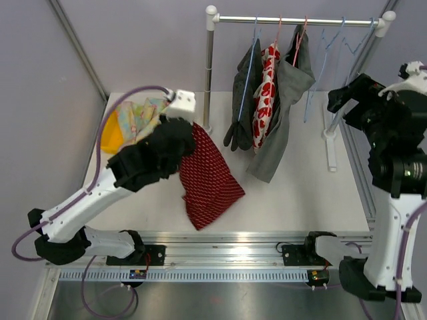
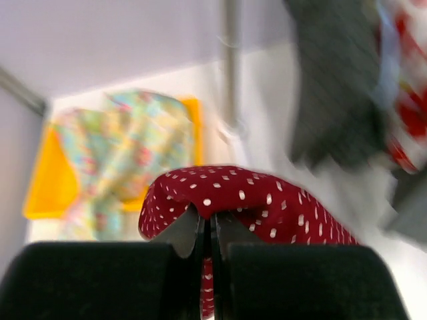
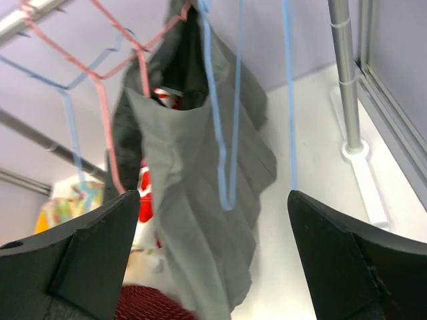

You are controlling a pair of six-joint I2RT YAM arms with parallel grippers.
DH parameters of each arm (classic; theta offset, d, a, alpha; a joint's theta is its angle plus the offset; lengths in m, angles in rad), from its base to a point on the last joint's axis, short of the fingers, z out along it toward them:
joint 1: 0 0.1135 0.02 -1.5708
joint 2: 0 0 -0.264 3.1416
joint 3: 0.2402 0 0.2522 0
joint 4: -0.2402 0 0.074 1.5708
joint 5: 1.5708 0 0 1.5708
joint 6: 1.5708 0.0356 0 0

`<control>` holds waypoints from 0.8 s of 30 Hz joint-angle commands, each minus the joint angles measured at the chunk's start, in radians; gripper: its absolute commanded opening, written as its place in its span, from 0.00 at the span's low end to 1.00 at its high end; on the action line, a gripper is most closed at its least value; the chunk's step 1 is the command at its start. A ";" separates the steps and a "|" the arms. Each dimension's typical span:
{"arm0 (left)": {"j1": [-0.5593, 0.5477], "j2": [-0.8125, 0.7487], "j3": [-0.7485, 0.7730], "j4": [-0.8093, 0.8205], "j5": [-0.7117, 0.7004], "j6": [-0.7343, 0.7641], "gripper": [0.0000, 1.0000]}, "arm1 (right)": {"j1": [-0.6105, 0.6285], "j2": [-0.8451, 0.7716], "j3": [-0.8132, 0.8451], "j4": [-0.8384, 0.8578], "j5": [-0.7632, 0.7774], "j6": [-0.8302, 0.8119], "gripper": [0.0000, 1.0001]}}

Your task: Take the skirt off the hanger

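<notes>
The skirt [image 1: 212, 179], dark red with small white dots, hangs from my left gripper [image 1: 189, 141] over the table in front of the rack's left pole. In the left wrist view that gripper [image 2: 208, 230] is shut on a fold of the skirt [image 2: 247, 193]. Empty blue hangers [image 1: 325, 59] hang at the right end of the rail. My right gripper [image 1: 345, 99] stands open beside them with nothing between its fingers. In the right wrist view the right gripper [image 3: 213, 203] faces a blue hanger [image 3: 230, 133] and a grey garment [image 3: 193, 213].
Three garments stay on the rail: a dark one [image 1: 243, 93], a red-and-white floral one [image 1: 265, 93] and a grey one [image 1: 283, 117]. The rack's left pole [image 1: 209, 73] stands behind the skirt. A yellow bin [image 1: 112, 137] with colourful cloth sits at the back left.
</notes>
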 commanded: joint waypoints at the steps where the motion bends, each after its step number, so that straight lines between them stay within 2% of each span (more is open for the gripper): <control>1: 0.206 0.035 0.224 0.091 0.071 0.245 0.00 | 0.000 -0.090 -0.069 0.063 -0.061 0.065 0.99; 2: 0.319 0.060 0.269 0.097 0.126 0.270 0.00 | 0.000 -0.111 -0.109 0.088 -0.072 0.073 0.99; 4: 0.436 0.129 0.427 0.091 0.181 0.275 0.00 | 0.000 -0.149 -0.144 0.112 -0.095 0.098 1.00; 5: 0.534 0.216 0.477 0.082 0.215 0.278 0.00 | 0.000 -0.155 -0.178 0.122 -0.112 0.099 1.00; 7: 0.614 0.303 0.646 0.074 0.233 0.284 0.00 | 0.000 -0.172 -0.206 0.129 -0.126 0.107 0.99; 8: 0.677 0.398 0.700 0.074 0.267 0.292 0.00 | 0.000 -0.175 -0.232 0.137 -0.135 0.107 0.99; 10: 0.731 0.494 0.833 0.072 0.290 0.284 0.00 | 0.000 -0.186 -0.252 0.146 -0.144 0.108 0.99; 13: 0.816 0.659 0.933 0.011 0.356 0.240 0.00 | 0.000 -0.198 -0.273 0.158 -0.155 0.107 1.00; 16: 0.853 0.678 0.827 -0.001 0.361 0.122 0.00 | 0.000 -0.206 -0.275 0.158 -0.152 0.107 0.99; 17: 0.853 0.648 0.650 0.029 0.344 0.102 0.00 | 0.000 -0.207 -0.272 0.154 -0.150 0.105 1.00; 20: 0.853 0.473 0.347 0.195 0.349 0.019 0.00 | 0.003 -0.211 -0.267 0.154 -0.140 0.101 0.99; 21: 0.853 0.432 0.190 0.230 0.341 -0.003 0.00 | 0.003 -0.212 -0.266 0.152 -0.140 0.102 0.99; 22: 0.853 0.354 0.112 0.283 0.338 -0.038 0.00 | 0.003 -0.211 -0.263 0.154 -0.143 0.102 1.00; 24: 0.853 0.300 -0.037 0.305 0.301 -0.075 0.01 | 0.003 -0.209 -0.261 0.152 -0.146 0.108 0.99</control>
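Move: The orange bin that the red dotted skirt, already pinched in the left hand, is headed for lies about 24 cm ahead, 16 cm to the left and some 33 cm below that hand; the pastel cloth is already inside it. The rack's left post stands about 24 cm ahead and 6 cm right, and the dark grey garment hangs about 24 cm ahead and 14 cm right. From the right hand, the bin is about 20 cm ahead, 62 cm left and 43 cm down. The dotted skirt is swung over the orange bin in the left hand's shut grip: quickly forward some 27 cm and left 17, rising about 14, then steeply down about 30 while drawing back a little. The wrist turns some 30 degrees counter-clockwise, tipping up and then down. The open, empty right hand backs off about 4 cm, then sinks about 5 beside the rack. ##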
